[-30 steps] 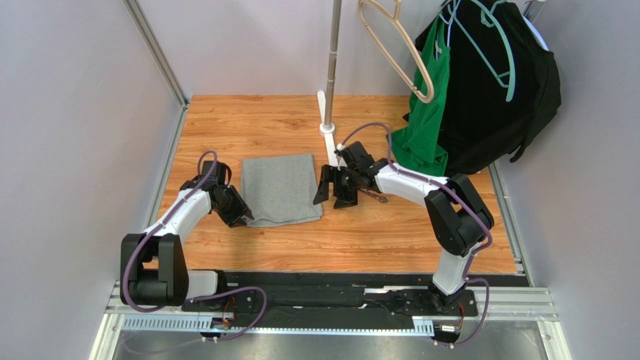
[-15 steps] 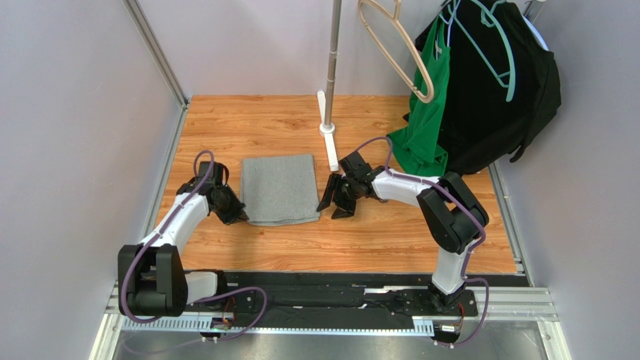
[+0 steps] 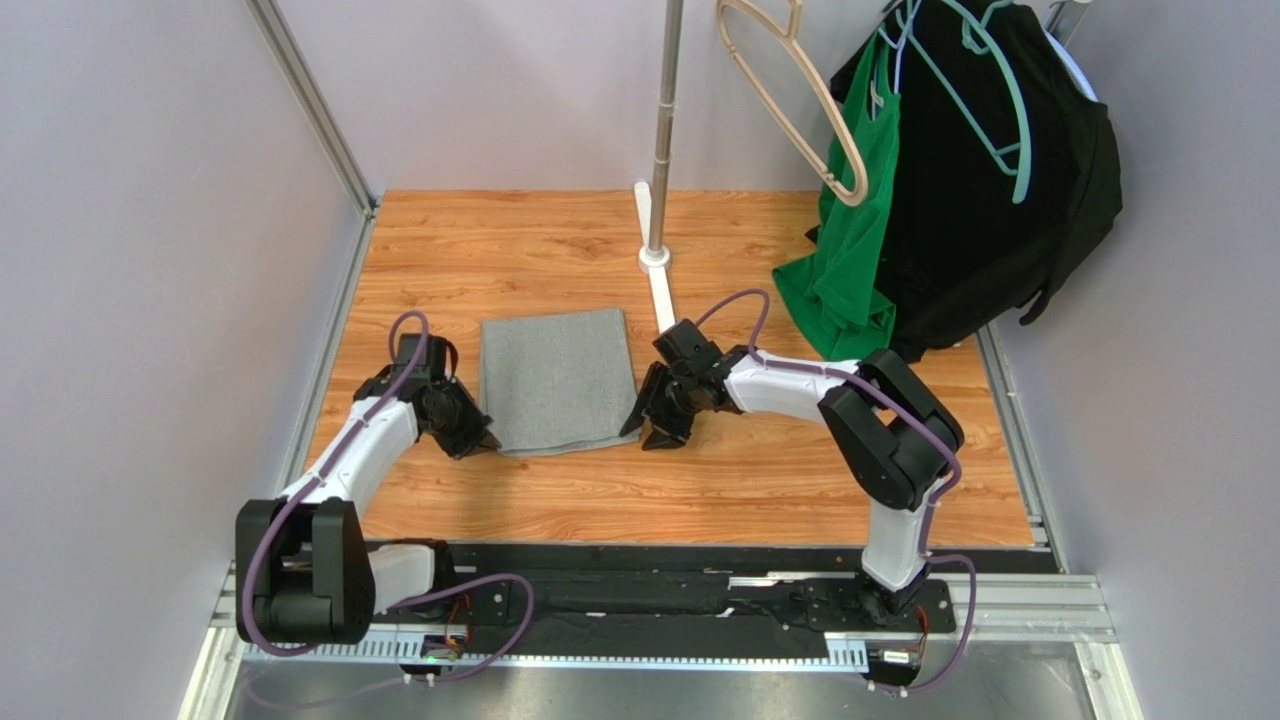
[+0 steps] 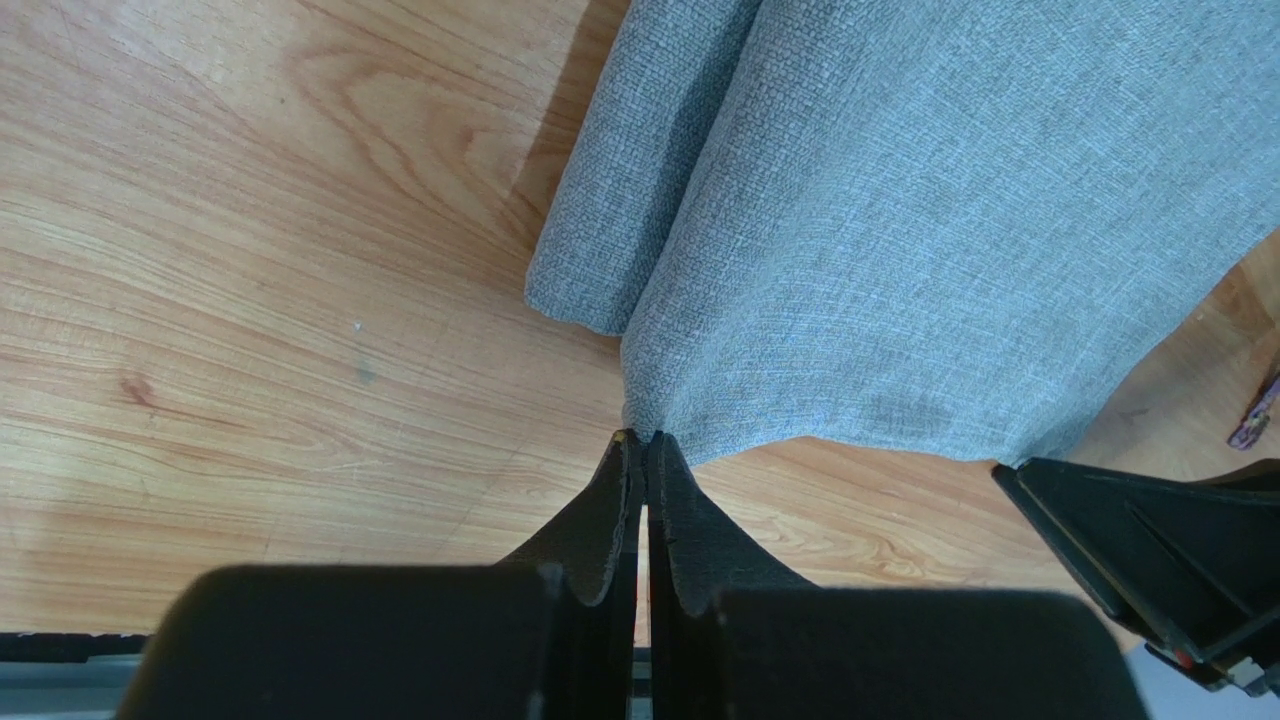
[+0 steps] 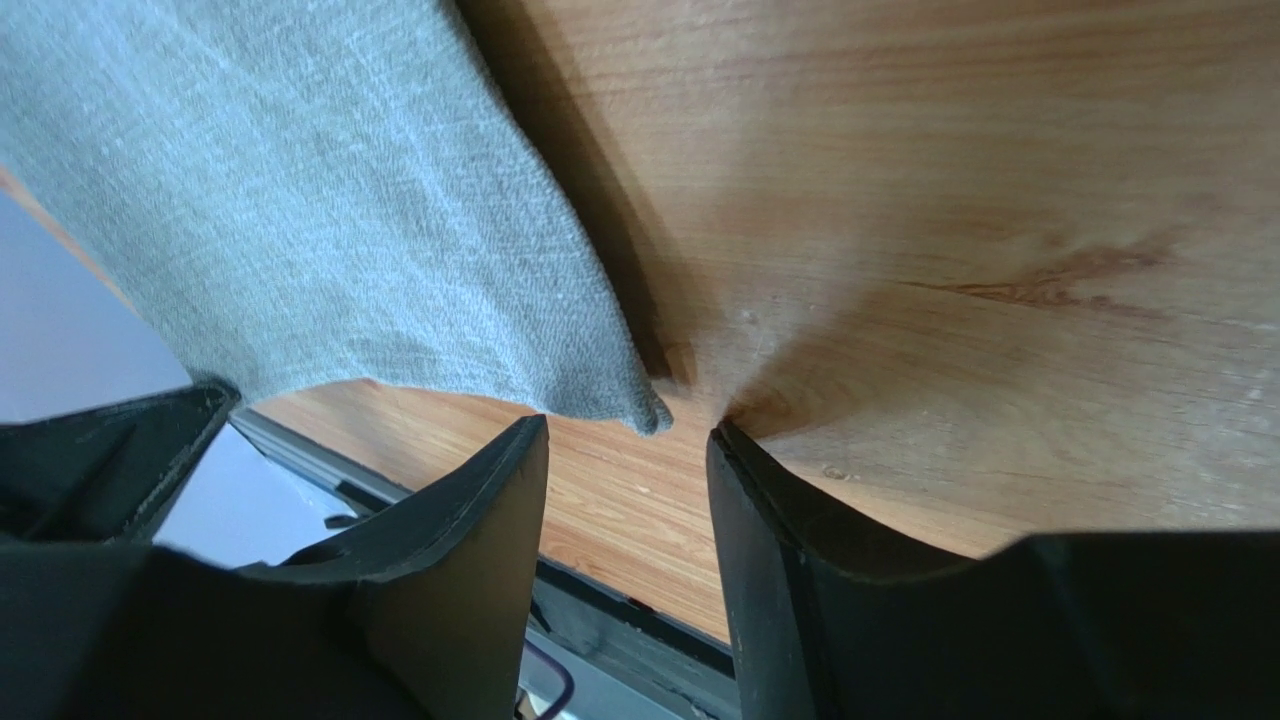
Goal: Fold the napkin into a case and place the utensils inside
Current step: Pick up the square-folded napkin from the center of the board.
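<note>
The grey napkin (image 3: 556,378) lies flat on the wooden table as a folded rectangle. My left gripper (image 3: 484,444) is at its near-left corner. In the left wrist view the left gripper (image 4: 645,443) is shut, pinching the napkin (image 4: 962,210) right at that corner. My right gripper (image 3: 655,425) is at the near-right corner. In the right wrist view the right gripper (image 5: 628,428) is open, with the corner of the napkin (image 5: 301,195) just ahead of the gap. Of the utensils, only a purplish tip (image 4: 1252,416) shows beside the right gripper's fingers (image 4: 1157,555).
A rack pole (image 3: 661,135) on a white foot (image 3: 657,278) rises behind the napkin. A green garment (image 3: 849,255) and a black garment (image 3: 992,180) hang at the back right beside a beige hanger (image 3: 796,90). Grey walls bound the table on both sides.
The left gripper closed on the napkin's near-left corner. The right arm came down to the near-right corner while its jaws narrowed.
</note>
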### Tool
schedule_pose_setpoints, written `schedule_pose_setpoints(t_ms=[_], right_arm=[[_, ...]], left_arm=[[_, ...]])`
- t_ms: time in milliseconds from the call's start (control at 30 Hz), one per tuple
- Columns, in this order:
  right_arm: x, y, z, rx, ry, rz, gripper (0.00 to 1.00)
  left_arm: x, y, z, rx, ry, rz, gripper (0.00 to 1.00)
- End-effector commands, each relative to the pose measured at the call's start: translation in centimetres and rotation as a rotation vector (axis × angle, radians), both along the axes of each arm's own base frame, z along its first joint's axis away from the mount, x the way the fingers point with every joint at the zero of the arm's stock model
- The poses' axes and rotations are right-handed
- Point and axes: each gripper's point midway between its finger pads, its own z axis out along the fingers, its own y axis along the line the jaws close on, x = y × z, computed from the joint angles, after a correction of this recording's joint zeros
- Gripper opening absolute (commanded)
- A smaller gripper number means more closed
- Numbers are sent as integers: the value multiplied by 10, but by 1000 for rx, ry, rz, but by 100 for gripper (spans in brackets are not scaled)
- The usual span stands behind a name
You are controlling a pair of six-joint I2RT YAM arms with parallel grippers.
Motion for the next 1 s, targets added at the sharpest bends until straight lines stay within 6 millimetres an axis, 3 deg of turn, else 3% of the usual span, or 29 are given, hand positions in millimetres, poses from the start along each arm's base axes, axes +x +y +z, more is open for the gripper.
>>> schedule_pose_setpoints(t_ms=[0,300,700,833,967], right_arm=[[14,-7,-8,-45,-24,-113,48],[12,-10,-18,-73,7,-163,44],[9,-11,-20,-76,5,-172,19],[10,-11,-18,-74,-16,-150,5],[15,-6,-3,-49,-79,-96,0]], left_arm=[[3,0,8,-5,-51,-1,0],[1,-4,7,-32,-53,-8,0],[-1,-1,9,-14,-62,-7,0],[-1,-2,10,-17,-62,-7,0],[-1,-2,14,-16,-71,-11,0]])
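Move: The right hand's half-open fingers already straddle the napkin's near right corner, which lies about 1 cm ahead of the hand point, level with it sideways and about 1 cm below. The napkin's middle is some 8 cm ahead and 11 cm left; the fork lies about 8 cm ahead and 10 cm right, the white stand's near end some 16 cm ahead and 3 cm right. From the left hand, shut on the near left corner, that right corner is about 20 cm right and 1 cm ahead. The right hand eases about 1 cm forward over the near right corner, turns some 8 degrees clockwise and sinks a touch, then shuts its half-open fingers and pinches the cloth there between the tips. The left hand stays almost in place with its fingers shut, still holding the near left corner as the anchor, its wrist hardly turning. ##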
